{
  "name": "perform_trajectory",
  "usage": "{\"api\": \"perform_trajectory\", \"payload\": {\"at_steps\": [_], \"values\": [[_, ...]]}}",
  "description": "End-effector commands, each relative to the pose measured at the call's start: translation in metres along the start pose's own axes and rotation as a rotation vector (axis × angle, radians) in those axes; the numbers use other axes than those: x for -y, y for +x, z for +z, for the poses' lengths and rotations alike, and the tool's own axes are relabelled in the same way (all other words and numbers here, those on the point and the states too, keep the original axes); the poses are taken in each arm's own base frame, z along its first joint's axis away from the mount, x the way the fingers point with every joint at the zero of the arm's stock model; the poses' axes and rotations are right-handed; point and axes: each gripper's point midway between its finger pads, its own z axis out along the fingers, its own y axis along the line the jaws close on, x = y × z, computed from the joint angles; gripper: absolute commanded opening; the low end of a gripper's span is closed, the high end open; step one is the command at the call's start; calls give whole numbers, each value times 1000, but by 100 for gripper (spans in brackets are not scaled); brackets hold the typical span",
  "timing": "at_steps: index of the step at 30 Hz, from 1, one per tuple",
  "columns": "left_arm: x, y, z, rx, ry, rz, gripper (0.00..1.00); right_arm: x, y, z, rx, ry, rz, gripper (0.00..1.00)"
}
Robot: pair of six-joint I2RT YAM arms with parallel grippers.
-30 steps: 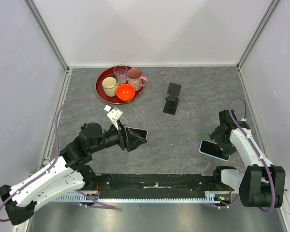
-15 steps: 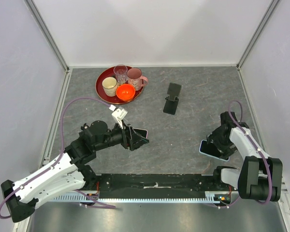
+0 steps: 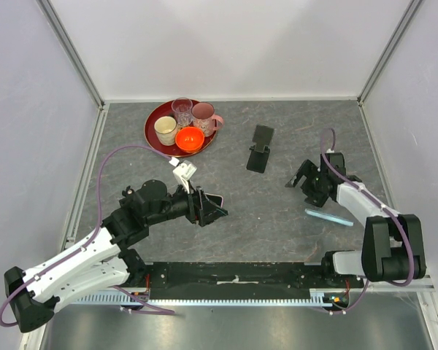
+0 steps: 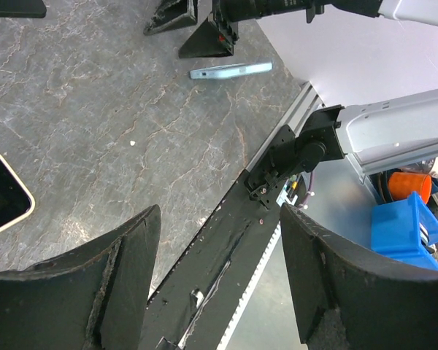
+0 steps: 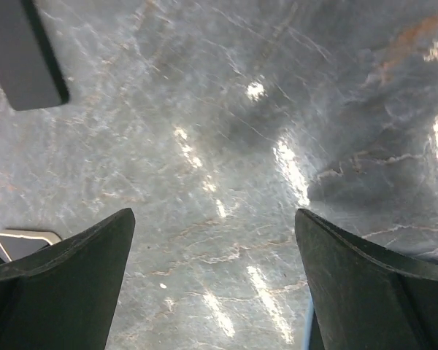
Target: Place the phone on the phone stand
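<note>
The black phone stand (image 3: 260,149) stands at mid-table; its dark plate (image 5: 25,55) shows top left in the right wrist view. A cream-rimmed phone (image 3: 213,197) with a dark screen lies flat beside my left gripper (image 3: 216,209), just behind the jaws (image 4: 4,200). My left gripper (image 4: 219,219) is open with nothing between its fingers. A light blue phone (image 3: 328,216) shows only as a thin strip (image 4: 230,71). My right gripper (image 3: 305,185) hovers up and left of it, open and empty (image 5: 213,219), over bare table.
A red tray (image 3: 150,132) at the back left carries cups and an orange bowl (image 3: 190,138). The black rail (image 3: 233,273) runs along the near edge. Grey walls close in the table on three sides.
My right gripper has drawn back from the light blue phone toward the stand. That phone lay flat, screen up; now only a thin strip shows. My left gripper edged right.
</note>
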Motion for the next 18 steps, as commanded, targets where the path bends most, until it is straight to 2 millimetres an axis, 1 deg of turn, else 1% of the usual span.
{"api": "perform_trajectory", "payload": {"at_steps": [1,3,5,6,7,8,9,10,11,12,13,14,15,16,18], "values": [[24,-21,-4,55,79,14,73,-29,-38,-20,143,-68,-61,98],[20,-17,-3,48,74,10,73,-28,-42,-28,170,-58,-83,98],[18,-13,-3,39,72,8,73,-25,-43,-32,182,-44,-95,98],[18,-12,-3,33,71,5,73,-21,-42,-34,180,-27,-97,98],[19,-12,-3,34,73,4,73,-15,-48,-36,205,14,-78,98],[18,-12,-2,32,74,5,73,-8,-50,-38,214,50,-50,98],[19,-12,-3,33,75,5,73,8,-46,-41,208,125,-7,98],[19,-11,-2,28,79,5,73,26,-55,-46,269,225,97,98],[20,-11,-2,31,82,10,73,47,-60,-54,296,299,171,98],[18,-10,-2,29,80,10,73,64,-56,-59,294,361,226,98],[17,-9,-1,27,76,9,73,82,-51,-61,304,405,278,98],[17,-9,-2,28,77,8,73,105,-55,-68,350,458,374,98],[16,-8,-2,24,76,9,73,115,-59,-76,389,464,419,98],[16,-7,-3,22,74,6,73,141,-61,-84,418,509,504,98],[18,-8,-6,29,80,7,73,166,-61,-96,444,592,552,98]]}}
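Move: The right gripper, wide open and low over the table, has the blue-edged phone tipped up on its long edge about 8 cm back and 8 cm to its right, roughly at its own height. The phone stand lies some 12 cm ahead and 13 cm left of this gripper, the pink-edged phone around 30 cm left and 4 cm back, both about 3 cm lower. From the left gripper, the blue-edged phone is roughly 31 cm right, 2 cm ahead and 20 cm below. Raise the right gripper clear by about 4 cm, easing slightly forward, then swing it fast to the right, some 13 cm, past the far side of the blue-edged phone, drawing back towards the base as it goes. Turn the wrist clockwise about 30 degrees on the swing and keep the fingers wide open, gripping nothing. ##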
